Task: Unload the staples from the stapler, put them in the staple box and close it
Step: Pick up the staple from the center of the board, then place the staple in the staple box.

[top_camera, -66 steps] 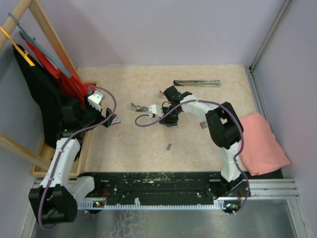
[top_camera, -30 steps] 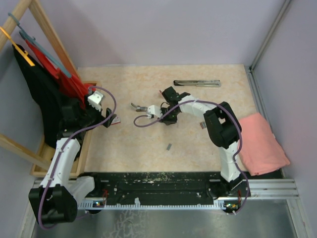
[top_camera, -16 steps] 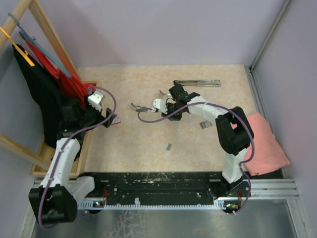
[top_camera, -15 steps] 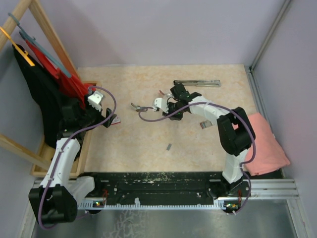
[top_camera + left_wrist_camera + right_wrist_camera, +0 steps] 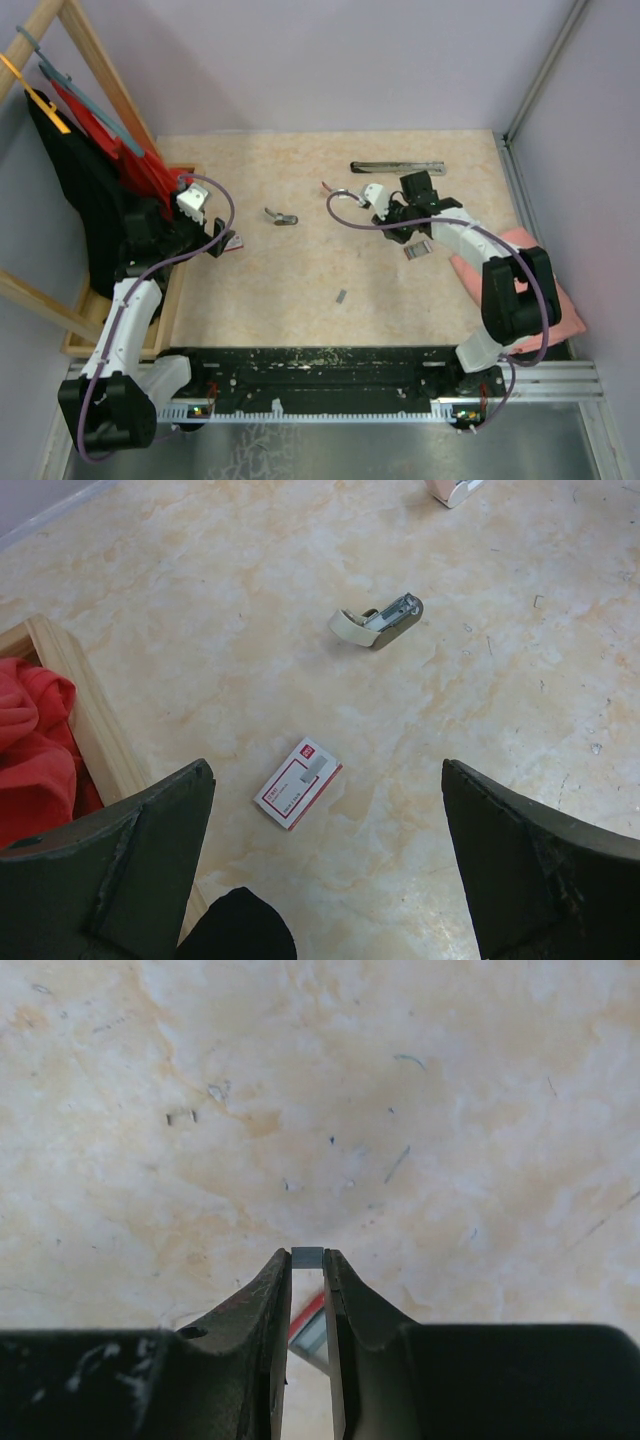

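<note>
The small stapler (image 5: 282,216) lies open on the table; it also shows in the left wrist view (image 5: 378,625). My right gripper (image 5: 404,231) hovers right of it, over a red-and-white box (image 5: 417,250). In the right wrist view its fingertips (image 5: 307,1258) are shut on a tiny grey strip of staples (image 5: 307,1256). Another short grey staple strip (image 5: 341,296) lies loose on the table nearer the front. My left gripper (image 5: 222,240) is open and empty at the left, above a second red-and-white box (image 5: 297,795).
A long thin metal bar (image 5: 397,167) lies at the back. A wooden frame (image 5: 170,300) with red and black cloth stands at the left edge. A pink cloth (image 5: 530,290) lies at the right. Stray single staples speckle the tabletop (image 5: 180,1117).
My right gripper has swung away from the stapler to the right, with the staple strip pinched in it. The stapler stays where it was. The left arm has not moved.
</note>
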Motion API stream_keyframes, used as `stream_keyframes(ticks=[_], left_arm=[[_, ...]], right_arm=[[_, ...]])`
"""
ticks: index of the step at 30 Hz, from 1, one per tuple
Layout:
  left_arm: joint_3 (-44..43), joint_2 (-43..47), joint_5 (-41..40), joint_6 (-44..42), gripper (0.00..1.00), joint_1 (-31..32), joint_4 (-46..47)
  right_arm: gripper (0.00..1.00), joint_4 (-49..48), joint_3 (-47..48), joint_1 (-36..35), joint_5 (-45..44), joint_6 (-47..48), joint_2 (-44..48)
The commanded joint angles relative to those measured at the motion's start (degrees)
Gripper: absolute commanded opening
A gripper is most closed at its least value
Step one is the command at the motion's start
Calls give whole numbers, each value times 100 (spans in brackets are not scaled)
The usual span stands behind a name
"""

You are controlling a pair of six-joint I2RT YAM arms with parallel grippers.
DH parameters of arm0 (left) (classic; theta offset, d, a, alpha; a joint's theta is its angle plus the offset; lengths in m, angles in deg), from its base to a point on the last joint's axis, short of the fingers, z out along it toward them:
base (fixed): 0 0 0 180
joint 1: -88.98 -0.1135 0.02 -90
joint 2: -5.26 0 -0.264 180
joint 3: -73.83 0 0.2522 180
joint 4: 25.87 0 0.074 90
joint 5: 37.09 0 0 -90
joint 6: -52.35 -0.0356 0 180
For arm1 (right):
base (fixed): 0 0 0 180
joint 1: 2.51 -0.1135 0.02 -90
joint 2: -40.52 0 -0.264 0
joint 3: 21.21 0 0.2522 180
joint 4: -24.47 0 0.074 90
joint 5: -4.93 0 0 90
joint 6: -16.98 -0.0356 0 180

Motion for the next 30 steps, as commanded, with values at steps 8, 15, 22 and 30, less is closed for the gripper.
stream_keyframes(ticks=[8,15,22,30], left_arm=[[-121,55,136,-16,99,-46,-55],[-122,35,145,-11,99,-46,-54],[-128,15,135,-15,99,-47,-54],[-132,2,135,-12,99,-41,-55]], right_arm=[[20,-638,-825,794,-403,-853,771],[20,-863,-1150,973,-758,-1182,854],[20,-1051,-1096,1164,-897,-1413,622],[20,-1156,-1077,1244,-810,-1500,377]])
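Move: The right hand, already holding a staple strip, is bound for the open staple box, about 8 cm to its right, 2 cm back and roughly 7 cm below. The pink stapler lies about 15 cm forward and 15 cm left of that hand. A loose staple strip lies some 15 cm back and 14 cm left of it, and the long metal tool about 22 cm forward and 2 cm right. From the idle left hand, the staple box is some 54 cm right, 3 cm back and 17 cm below. Keeping the small staple strip pinched between its fingertips, the right hand swings about 10 cm to the right, towards the staple box, quickly at first and then slower. It sinks some 3 cm on the way, and the wrist turns nearly 30 degrees clockwise. The fingers neither open nor tighten. ##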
